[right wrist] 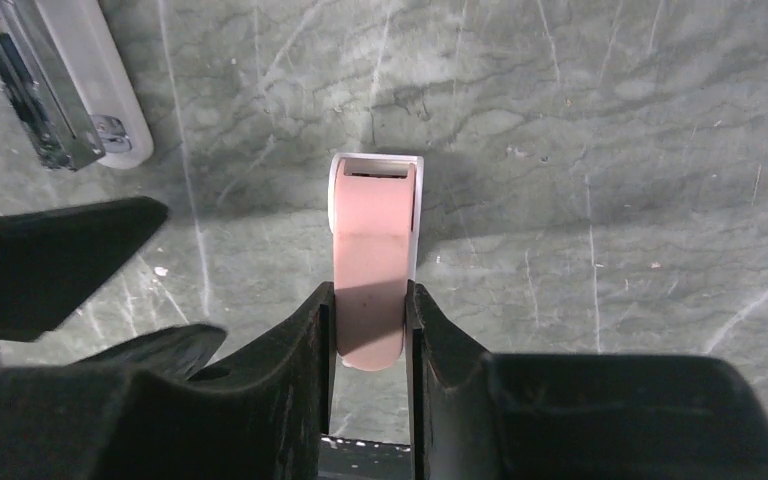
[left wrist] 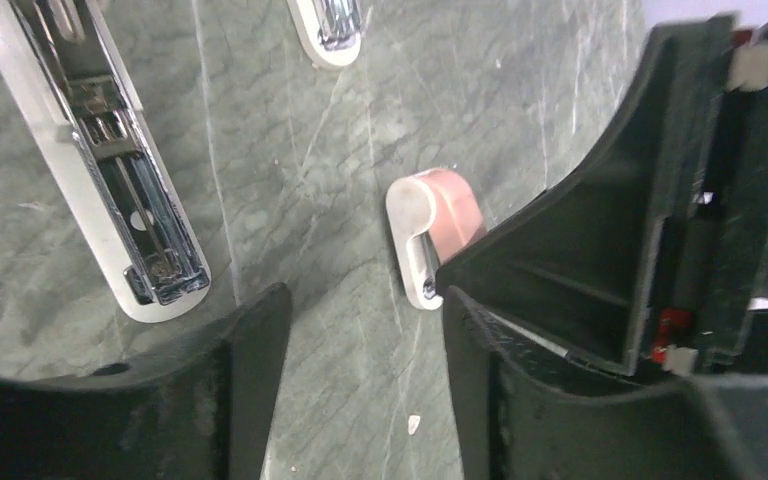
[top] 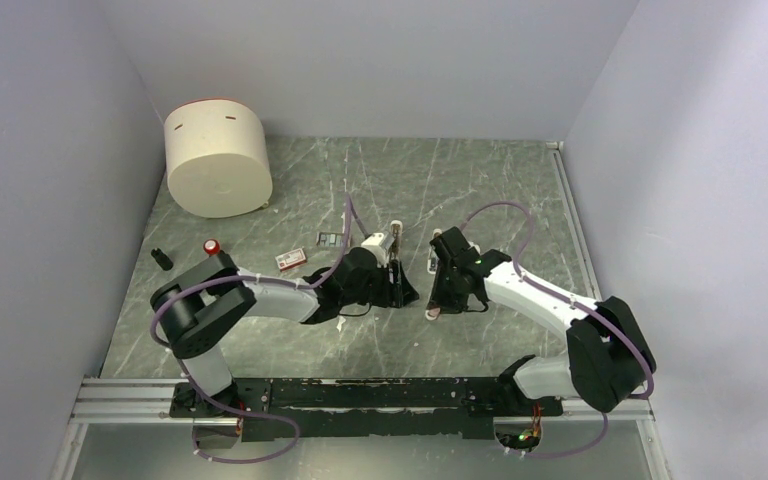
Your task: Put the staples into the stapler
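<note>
The stapler is a slim white bar lying on the green marble table with its chrome channel facing up; it also shows in the top view and the right wrist view. My left gripper hangs open just right of it with nothing held between its fingers. My right gripper is shut on a pink stubby piece that rests on the table. In the top view both grippers, left and right, sit close together. The red-and-white staples box and a dark grey staple block lie left of them.
A short white piece with chrome lies beyond the pink one. A large cream cylinder stands at the back left. A red-capped item and a small black item lie at the left. Grey walls enclose the table.
</note>
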### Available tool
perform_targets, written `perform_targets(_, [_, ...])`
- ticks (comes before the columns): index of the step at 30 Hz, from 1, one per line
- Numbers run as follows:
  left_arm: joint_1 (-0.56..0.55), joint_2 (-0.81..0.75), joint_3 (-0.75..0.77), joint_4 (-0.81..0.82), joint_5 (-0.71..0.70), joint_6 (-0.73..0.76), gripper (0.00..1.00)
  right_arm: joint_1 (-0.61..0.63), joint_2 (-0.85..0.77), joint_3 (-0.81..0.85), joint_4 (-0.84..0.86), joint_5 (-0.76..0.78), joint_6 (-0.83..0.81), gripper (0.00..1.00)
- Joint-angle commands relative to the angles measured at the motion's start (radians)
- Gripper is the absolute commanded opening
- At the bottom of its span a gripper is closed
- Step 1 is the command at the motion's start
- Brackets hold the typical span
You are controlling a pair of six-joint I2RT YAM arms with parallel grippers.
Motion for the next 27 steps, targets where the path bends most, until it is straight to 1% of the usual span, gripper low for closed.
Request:
perform_targets(1, [-0.003,0.039,0.041,0.070,0.090,-0.001,0.59,-0.042,-0.039,0.002,0.038,-0.064,0.011,0.17])
perform_targets(4, [-0.006,0.056,0.054,0.081,0.114,0.001,0.52,-0.072,-0.058,-0.018,0.052,-0.103,0.016,0.17])
perform_targets(7, [-0.008,0.080,0.063,0.115,0.150,-0.004,0.42,-0.116,-0.080,-0.037,0.070,-0.149,0.018,0.17])
perform_targets(10, [-0.011,0.114,0.066,0.170,0.205,-0.011,0.38,-0.156,-0.102,-0.053,0.085,-0.190,0.015,0.16])
perform_targets(13, [-0.011,0.144,0.073,0.200,0.232,-0.029,0.37,-0.188,-0.112,-0.058,0.087,-0.227,0.002,0.15])
perform_targets(21, [-0.012,0.190,0.111,0.190,0.250,-0.036,0.35,-0.236,-0.139,-0.079,0.108,-0.302,-0.004,0.15])
perform_targets(27, [-0.010,0.200,0.126,0.210,0.262,-0.051,0.37,-0.248,-0.150,-0.079,0.129,-0.344,-0.014,0.15])
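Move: To the left hand's right by some 5 cm, 2 cm back and 4 cm lower, is the pink stapler, already held by the right fingers; its middle is about 1 cm ahead of and 1 cm below the right hand point. The long white stapler's middle lies about 8 cm ahead and 3 cm left of the left hand, 5 cm down; the small white stapler lies 9 cm ahead and 5 cm right, 5 cm down. Bringing the two hands together: the left goes about 5 cm right and 2 cm back, sinking slightly and turning some 10 degrees clockwise as its fingers narrow to roughly half their gap, its tips coming either side of the back end of the pink stapler's white base. The right keeps its pinch, raises the stapler about 2.5 cm and nearly 2 cm forward, and swings its fingertips leftward some 15 degrees. ##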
